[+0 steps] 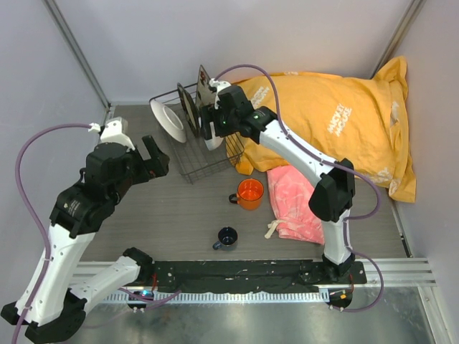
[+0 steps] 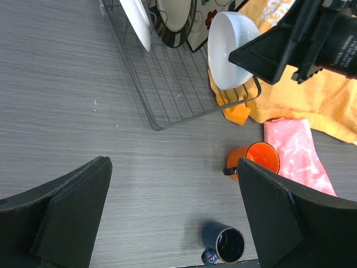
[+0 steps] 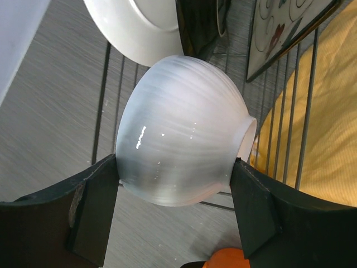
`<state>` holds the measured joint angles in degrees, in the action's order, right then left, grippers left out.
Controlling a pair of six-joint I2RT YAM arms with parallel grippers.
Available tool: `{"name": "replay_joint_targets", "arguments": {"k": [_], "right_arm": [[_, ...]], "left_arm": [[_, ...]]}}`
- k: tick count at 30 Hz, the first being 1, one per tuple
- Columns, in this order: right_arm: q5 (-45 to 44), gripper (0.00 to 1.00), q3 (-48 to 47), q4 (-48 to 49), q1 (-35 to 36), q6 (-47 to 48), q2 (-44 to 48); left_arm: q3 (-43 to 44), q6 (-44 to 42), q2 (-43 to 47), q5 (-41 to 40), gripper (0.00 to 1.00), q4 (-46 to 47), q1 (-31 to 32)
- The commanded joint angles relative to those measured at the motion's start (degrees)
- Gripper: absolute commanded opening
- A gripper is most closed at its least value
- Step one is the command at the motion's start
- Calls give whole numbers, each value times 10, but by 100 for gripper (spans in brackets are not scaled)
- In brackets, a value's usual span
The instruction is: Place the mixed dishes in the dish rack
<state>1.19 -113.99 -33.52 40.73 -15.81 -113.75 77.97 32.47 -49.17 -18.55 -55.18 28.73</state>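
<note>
My right gripper [image 3: 174, 170] is shut on the white bowl [image 3: 178, 139], holding it on its side over the near end of the dish rack [image 1: 193, 170]. The bowl [image 2: 228, 47] has one finger on each side. A white plate [image 1: 166, 120], a brown-centred plate [image 1: 192, 111] and a square flowered plate [image 1: 204, 86] stand on edge in the rack. The orange mug [image 1: 249, 193] and the small dark-blue cup [image 1: 227, 237] stand on the table. My left gripper [image 2: 172, 184] hangs open over the table, left of both, with nothing between its fingers.
A big yellow bag [image 1: 337, 122] lies behind and right of the rack, touching its right side. A pink cloth [image 1: 295, 202] lies just right of the orange mug. Grey walls close in the table at the back and left.
</note>
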Motion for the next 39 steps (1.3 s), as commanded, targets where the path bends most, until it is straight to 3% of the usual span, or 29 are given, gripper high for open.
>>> {"name": "replay_joint_targets", "arguments": {"k": [1, 6, 39], "right_arm": [[-84, 1, -64, -11, 10, 37, -14], [-147, 1, -77, -29, 29, 62, -45], [-340, 1, -96, -41, 104, 194, -139]], "left_arm": [[-3, -9, 11, -13, 100, 5, -3], [-3, -14, 13, -17, 100, 5, -2], [-47, -7, 33, -4, 100, 20, -2]]}}
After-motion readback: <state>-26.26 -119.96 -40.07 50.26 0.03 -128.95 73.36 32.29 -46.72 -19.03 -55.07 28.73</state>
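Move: The white bowl, still in the right hand's grip, is headed for the empty front part of the dish rack, roughly 16 cm below that hand, 1 cm back and 1 cm left. The standing floral plate is about 11 cm ahead and 2 cm left of the hand, the brown plate 10 cm ahead and 9 cm left; the orange mug is some 15 cm back and 9 cm right. From the left hand, the rack spot lies about 16 cm ahead, 17 cm right. The white bowl, still pinched between the right fingers, is lowered about 10 cm towards the front part of the dish rack, in front of the floral plate. The hand eases slightly forward at first, then back, while the wrist tips some 35 degrees, left side dipping, so the fingers swing from a forward-left slant to point steeply down. The grip stays unchanged. ##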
